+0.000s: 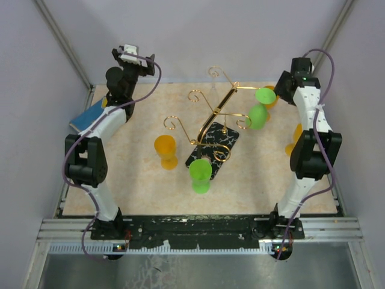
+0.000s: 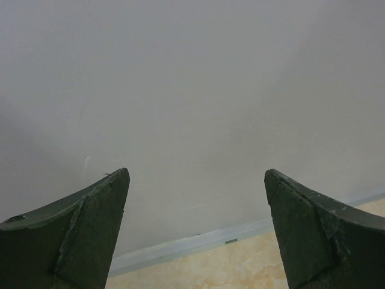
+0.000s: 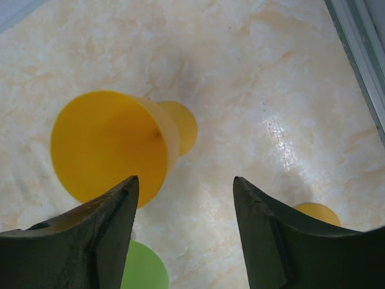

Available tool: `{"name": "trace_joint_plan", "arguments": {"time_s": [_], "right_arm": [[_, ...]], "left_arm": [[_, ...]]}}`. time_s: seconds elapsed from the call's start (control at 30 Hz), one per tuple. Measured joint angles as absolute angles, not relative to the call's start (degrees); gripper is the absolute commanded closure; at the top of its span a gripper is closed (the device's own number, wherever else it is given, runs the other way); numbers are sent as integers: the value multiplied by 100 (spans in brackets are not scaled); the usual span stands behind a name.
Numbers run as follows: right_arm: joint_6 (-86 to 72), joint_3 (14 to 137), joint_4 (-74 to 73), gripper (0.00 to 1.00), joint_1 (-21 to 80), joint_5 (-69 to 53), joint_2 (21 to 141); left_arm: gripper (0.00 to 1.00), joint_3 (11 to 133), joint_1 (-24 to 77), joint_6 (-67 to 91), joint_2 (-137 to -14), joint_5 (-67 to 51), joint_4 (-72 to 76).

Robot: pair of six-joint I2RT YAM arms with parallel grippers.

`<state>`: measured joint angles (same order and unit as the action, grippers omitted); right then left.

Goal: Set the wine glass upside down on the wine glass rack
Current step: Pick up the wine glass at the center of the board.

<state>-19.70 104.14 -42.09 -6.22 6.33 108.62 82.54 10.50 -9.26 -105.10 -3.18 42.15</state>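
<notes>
The wine glass rack (image 1: 212,114) is gold wire on a black marbled base (image 1: 224,139) at the table's middle. A green wine glass (image 1: 258,115) hangs at its right arm. Just right of it is my right gripper (image 1: 281,90), over an orange wine glass (image 1: 274,99). In the right wrist view that orange glass (image 3: 108,144) lies left of the gap, its wide round end towards the camera. The right gripper (image 3: 185,186) is partly open and closing, with tabletop and part of a green glass showing between its fingers. My left gripper (image 2: 195,177) is open, raised at the back left (image 1: 129,57) and facing the wall.
An orange glass (image 1: 165,150) stands left of the rack and a green glass (image 1: 200,174) at its front. Another orange piece (image 1: 296,138) sits by the right arm. A blue object (image 1: 90,114) lies under the left arm. A metal rail (image 3: 358,54) borders the table.
</notes>
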Motion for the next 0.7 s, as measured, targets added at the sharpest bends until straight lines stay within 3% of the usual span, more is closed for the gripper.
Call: {"name": "trace_joint_plan", "arguments": {"time_s": [0.23,0.47,0.7], "right_arm": [[-1977,10193,-4064,64,-622,580,10954],[-1942,10189,-3920,100,-622,567,11015],[-1824,10370,-4010,100,-615,679,11015]], "left_arm": [[1,8313,1050,-895,-10586,-322,4193],[1,8484,1050,-856,-10619,-322,4115],[1,9334,1050,-637,-10818,-89,3376]]}}
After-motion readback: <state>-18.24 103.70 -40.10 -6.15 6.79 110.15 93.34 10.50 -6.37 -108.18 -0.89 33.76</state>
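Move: The wine glass to be gripped, a yellow one standing upright, has its middle some 3 cm left, 2 cm ahead and 6 cm below the right hand. The green glass hung upside down on the rack is about 9 cm left, 5 cm back and roughly level with the hand; a second yellow glass stands around 6 cm right, 14 cm back and 7 cm down. From the left hand, the wine glass is roughly 48 cm right, 6 cm back and 25 cm below. Down about 2 cm goes the right hand as its part-open fingers start to close around the near right side of the yellow glass's rim; it then holds its depth while they shut fully, pinching the thin wall, and eases up 1 cm. The open left hand drifts some 3 cm up and 2 cm forward, empty. ##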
